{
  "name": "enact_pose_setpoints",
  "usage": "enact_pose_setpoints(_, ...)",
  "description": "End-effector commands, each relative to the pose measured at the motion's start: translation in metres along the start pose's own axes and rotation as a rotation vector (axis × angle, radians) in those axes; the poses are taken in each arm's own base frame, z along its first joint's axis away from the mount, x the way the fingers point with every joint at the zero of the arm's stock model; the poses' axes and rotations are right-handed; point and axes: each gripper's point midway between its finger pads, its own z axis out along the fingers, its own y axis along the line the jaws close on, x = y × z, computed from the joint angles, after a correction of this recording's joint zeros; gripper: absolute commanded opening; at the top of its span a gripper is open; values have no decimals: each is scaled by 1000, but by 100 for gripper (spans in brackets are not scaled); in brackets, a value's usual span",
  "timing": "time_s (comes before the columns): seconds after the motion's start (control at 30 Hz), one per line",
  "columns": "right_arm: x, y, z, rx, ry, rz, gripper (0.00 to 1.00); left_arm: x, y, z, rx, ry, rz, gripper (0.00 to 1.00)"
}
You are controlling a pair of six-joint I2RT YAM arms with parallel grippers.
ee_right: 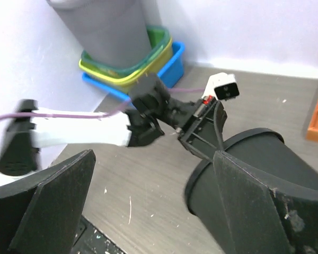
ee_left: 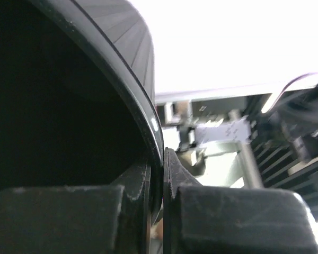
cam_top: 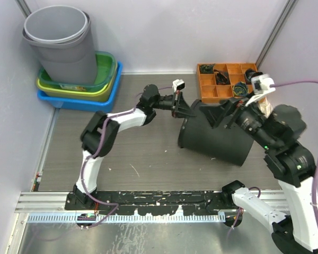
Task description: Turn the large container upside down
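Observation:
The large container (cam_top: 217, 137) is a black round bin lying on its side right of centre, its open mouth facing left. My left gripper (cam_top: 184, 111) is shut on the upper rim of that mouth. In the left wrist view the rim (ee_left: 143, 106) is pinched between the two fingers of the left gripper (ee_left: 163, 159), one inside the bin and one outside. My right gripper (cam_top: 225, 114) hovers open over the container's far side. The right wrist view shows the right gripper (ee_right: 153, 159) spread wide above the container (ee_right: 254, 174), with nothing between its fingers.
An orange compartment tray (cam_top: 225, 82) with small parts stands behind the container. At the back left a grey bin (cam_top: 61, 42) sits in stacked green, yellow and blue tubs (cam_top: 108, 84). Walls close in the left, back and right sides.

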Motion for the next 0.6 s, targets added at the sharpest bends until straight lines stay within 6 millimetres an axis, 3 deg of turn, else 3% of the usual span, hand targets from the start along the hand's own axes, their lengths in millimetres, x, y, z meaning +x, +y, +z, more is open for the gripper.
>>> enact_pose_setpoints(0.0,-29,-6,-20,82,-83,-50,100,-29,-83,-8,345,-100,-14,0)
enact_pose_setpoints(0.1,-24,-14,-17,119,-66,-53,100,-51,-73,-14,382,-173,-103,0)
enact_pose_setpoints(0.2,-20,-22,-9,147,-49,-56,100,-76,-49,-34,382,-259,-211,0)
enact_pose_setpoints(0.43,-4,-33,15,162,-13,-50,100,-115,29,-127,297,-483,-397,0)
enact_pose_setpoints(0.57,4,-39,30,169,15,-43,100,-114,60,-166,233,-520,-422,0)
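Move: The left hand already has the rim of the large container pinched; the container lies on its side in the air, mouth to the left, its middle about 14 cm to the right, 5 cm nearer the base and 8 cm lower. The orange box stands some 33 cm ahead, 26 cm right and 24 cm down; the blue tub is roughly 30 cm ahead and 50 cm left, 21 cm down. From the open right hand, the container's middle is about 10 cm right, 4 cm ahead and 25 cm below. Keeping its pinch on the rim, the left hand swings the large container forward some 15 cm, veering left by about 9 cm in the second half and sinking slightly, while the wrist turns roughly 25 degrees counter-clockwise and tilts to bring the mouth down. The open right hand rises a little, backing off to the right, then drops about 6 cm and comes forward beside the container. ##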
